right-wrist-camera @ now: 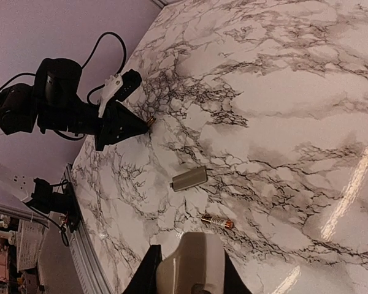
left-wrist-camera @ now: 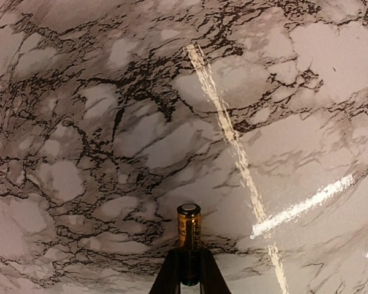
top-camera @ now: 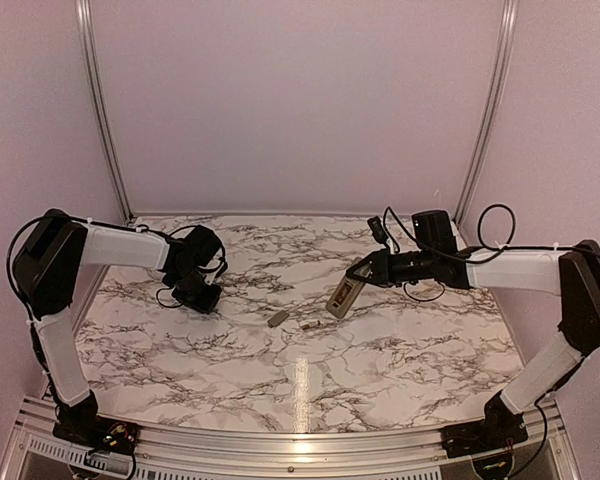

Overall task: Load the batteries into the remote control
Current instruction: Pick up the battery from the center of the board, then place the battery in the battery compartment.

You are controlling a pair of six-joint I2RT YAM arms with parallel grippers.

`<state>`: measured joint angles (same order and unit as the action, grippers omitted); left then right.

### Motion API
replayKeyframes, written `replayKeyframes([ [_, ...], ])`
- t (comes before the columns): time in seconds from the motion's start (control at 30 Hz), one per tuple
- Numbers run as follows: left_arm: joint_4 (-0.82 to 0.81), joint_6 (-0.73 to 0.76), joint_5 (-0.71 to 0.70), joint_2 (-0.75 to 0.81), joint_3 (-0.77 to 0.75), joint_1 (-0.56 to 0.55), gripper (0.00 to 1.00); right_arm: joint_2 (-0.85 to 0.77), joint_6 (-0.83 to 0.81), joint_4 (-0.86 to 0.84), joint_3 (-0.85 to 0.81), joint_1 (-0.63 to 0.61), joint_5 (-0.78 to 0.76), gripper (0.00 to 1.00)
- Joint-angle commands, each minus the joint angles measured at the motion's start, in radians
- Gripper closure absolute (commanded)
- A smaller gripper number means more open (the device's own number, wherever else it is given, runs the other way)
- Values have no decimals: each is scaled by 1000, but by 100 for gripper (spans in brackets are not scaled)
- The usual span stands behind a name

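Note:
My left gripper (top-camera: 206,298) is low over the table's left side, shut on a gold and black battery (left-wrist-camera: 189,231) that sticks out past its fingertips (left-wrist-camera: 172,269). Its tip (right-wrist-camera: 151,122) shows in the right wrist view too. My right gripper (top-camera: 368,270) holds the remote control (top-camera: 342,297) above the table right of centre, tilted down to the left; its greyish-tan back (right-wrist-camera: 193,260) fills the gap between the jaws. A second battery (right-wrist-camera: 216,221) lies loose on the marble (top-camera: 305,325), just left of the remote.
A small flat beige cover piece (top-camera: 277,319) lies on the marble table (top-camera: 380,370) between the two grippers, next to the loose battery. Cables hang from both wrists. Purple walls close in the back and sides.

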<state>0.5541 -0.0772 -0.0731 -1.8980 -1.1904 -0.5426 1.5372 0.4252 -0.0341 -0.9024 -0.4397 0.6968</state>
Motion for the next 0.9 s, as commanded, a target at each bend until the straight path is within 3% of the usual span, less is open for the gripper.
replayKeyframes([
  [0.0, 19, -122, 68, 101, 62, -16, 100, 46, 143, -134, 30, -51, 41, 100],
  [0.27, -16, -373, 288, 466, 196, -80, 100, 151, 353, -248, 30, -200, 86, 100],
  [0.43, -33, -507, 314, 609, 241, -220, 100, 194, 505, -415, 77, -243, 153, 100],
  [0.6, -29, -541, 283, 586, 220, -386, 100, 179, 632, -558, 182, -275, 135, 100],
  [0.87, -47, -541, 332, 379, 119, -516, 100, 199, 668, -656, 257, -300, 130, 100],
])
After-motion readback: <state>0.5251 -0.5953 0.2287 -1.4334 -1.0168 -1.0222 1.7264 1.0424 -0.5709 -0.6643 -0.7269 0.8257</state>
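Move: The left hand already grips a battery at the table; the remote it is bound for, held by the right hand, has its middle about 32 cm to the right, 8 cm back and 10 cm higher. The grey cover lies some 16 cm to its right and 2 cm back, the loose battery 24 cm right and 4 cm back. From the right hand, the gripped battery is about 35 cm left, 3 cm ahead and 15 cm below. Left hand lifts the battery 12 cm, swinging back and right to the remote; right brings the remote back-left, tilting. ##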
